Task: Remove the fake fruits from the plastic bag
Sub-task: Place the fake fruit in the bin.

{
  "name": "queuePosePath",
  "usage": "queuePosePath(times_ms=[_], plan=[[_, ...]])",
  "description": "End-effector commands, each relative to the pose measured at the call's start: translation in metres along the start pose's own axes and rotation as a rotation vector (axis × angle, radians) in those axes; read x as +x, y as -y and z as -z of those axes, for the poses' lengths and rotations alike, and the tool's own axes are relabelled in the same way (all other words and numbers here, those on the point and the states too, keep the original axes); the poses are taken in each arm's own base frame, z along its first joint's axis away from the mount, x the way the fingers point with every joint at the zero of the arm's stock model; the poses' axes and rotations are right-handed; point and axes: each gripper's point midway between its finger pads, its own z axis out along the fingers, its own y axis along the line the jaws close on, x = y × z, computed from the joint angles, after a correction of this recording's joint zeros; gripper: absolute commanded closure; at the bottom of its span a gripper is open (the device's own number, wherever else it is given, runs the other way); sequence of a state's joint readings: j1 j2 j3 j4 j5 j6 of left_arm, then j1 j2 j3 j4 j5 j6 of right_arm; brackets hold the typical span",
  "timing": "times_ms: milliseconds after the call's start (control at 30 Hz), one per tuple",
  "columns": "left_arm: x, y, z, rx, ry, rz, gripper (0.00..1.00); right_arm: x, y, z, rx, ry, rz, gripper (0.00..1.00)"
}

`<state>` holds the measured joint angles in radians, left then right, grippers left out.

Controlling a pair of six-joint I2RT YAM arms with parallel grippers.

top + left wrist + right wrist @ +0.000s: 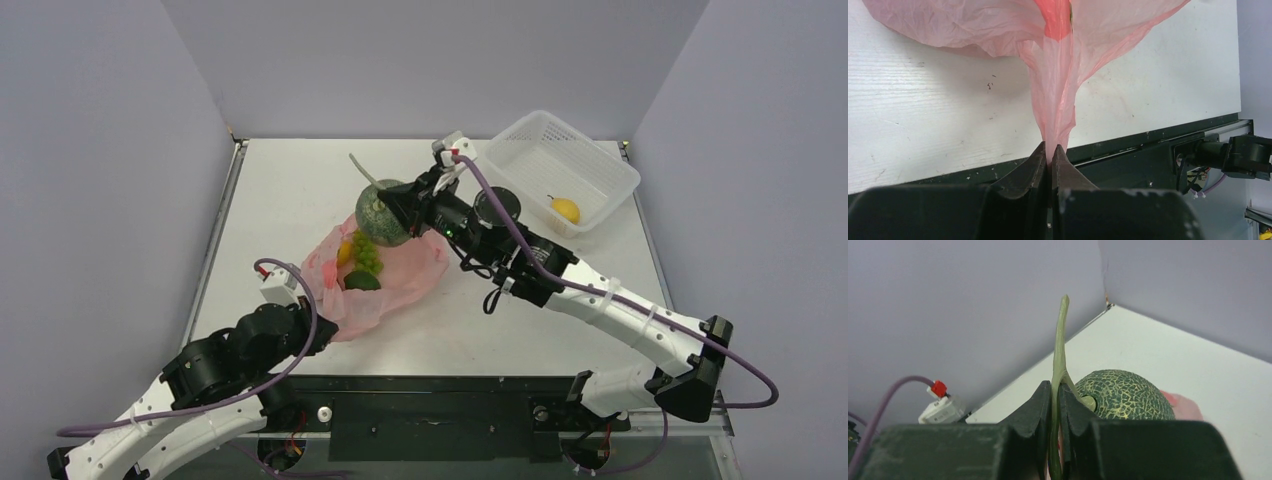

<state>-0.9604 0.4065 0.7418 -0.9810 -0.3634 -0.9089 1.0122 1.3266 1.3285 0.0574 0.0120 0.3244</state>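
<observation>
The pink plastic bag [385, 275] lies open mid-table. In it show a green grape bunch [365, 252], an orange-yellow ball [344, 252] and a dark green oval [362, 281]. My left gripper [305, 300] is shut on the bag's near edge; the wrist view shows the bag [1058, 100] pulled taut from the jaws of the gripper [1049, 149]. My right gripper [405, 205] is shut on the melon's green stem [1059, 355], holding the grey-green melon [382, 215] above the bag's far edge; the melon also shows in the right wrist view [1123, 395]. A yellow lemon [565, 210] lies in the basket.
A white perforated basket [530, 150] stands at the back right of the white table [290, 190]. Grey walls enclose the table on three sides. The table's black front edge [1158, 145] lies just under my left gripper.
</observation>
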Motion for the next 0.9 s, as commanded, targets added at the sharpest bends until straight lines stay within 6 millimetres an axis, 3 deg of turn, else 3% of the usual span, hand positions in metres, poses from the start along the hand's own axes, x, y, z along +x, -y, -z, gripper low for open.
queuePosePath(times_ms=[0, 133, 333, 467, 600, 867], plan=[[-0.004, 0.013, -0.005, 0.033, 0.008, 0.012, 1.0, -0.088, 0.006, 0.025, 0.045, 0.19, 0.054, 1.0], [-0.003, 0.014, -0.008, 0.023, -0.007, 0.0, 1.0, -0.119, 0.027, 0.037, 0.148, 0.249, 0.106, 1.0], [-0.004, 0.015, -0.007, 0.021, -0.009, -0.005, 1.0, -0.147, 0.11, 0.063, 0.458, 0.308, 0.171, 1.0], [-0.005, 0.016, -0.006, 0.027, -0.003, -0.005, 1.0, -0.146, 0.177, 0.088, 0.742, 0.317, 0.216, 1.0], [-0.006, 0.018, -0.006, 0.037, 0.003, -0.003, 1.0, -0.131, 0.251, 0.114, 0.999, 0.298, 0.216, 1.0], [-0.008, 0.022, -0.005, 0.063, 0.009, -0.01, 1.0, -0.097, 0.374, 0.146, 1.24, 0.292, 0.11, 1.0]])
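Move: I already hold the green pumpkin by its stem in my right hand. The bin I'm carrying it to lies about 35 cm farther out and some 44 cm to the right of that hand, roughly 35 cm below; the yellow fruit in the bin is about 27 cm ahead and 42 cm right. The pink bag is some 6 cm ahead and 5 cm left, below me. From my left hand the bin is about 45 cm ahead, 58 cm right and 13 cm lower. I swing the pumpkin from above the bag towards the bin in one arc with my right hand, about 30 cm to the right and 21 cm forward, rising some 9 cm first and then sinking back as far. Meanwhile the hand turns nearly 70 degrees clockwise until its fingers point outwards. The fingers stay shut on the stem, while my left hand keeps pinching the bag's edge. ##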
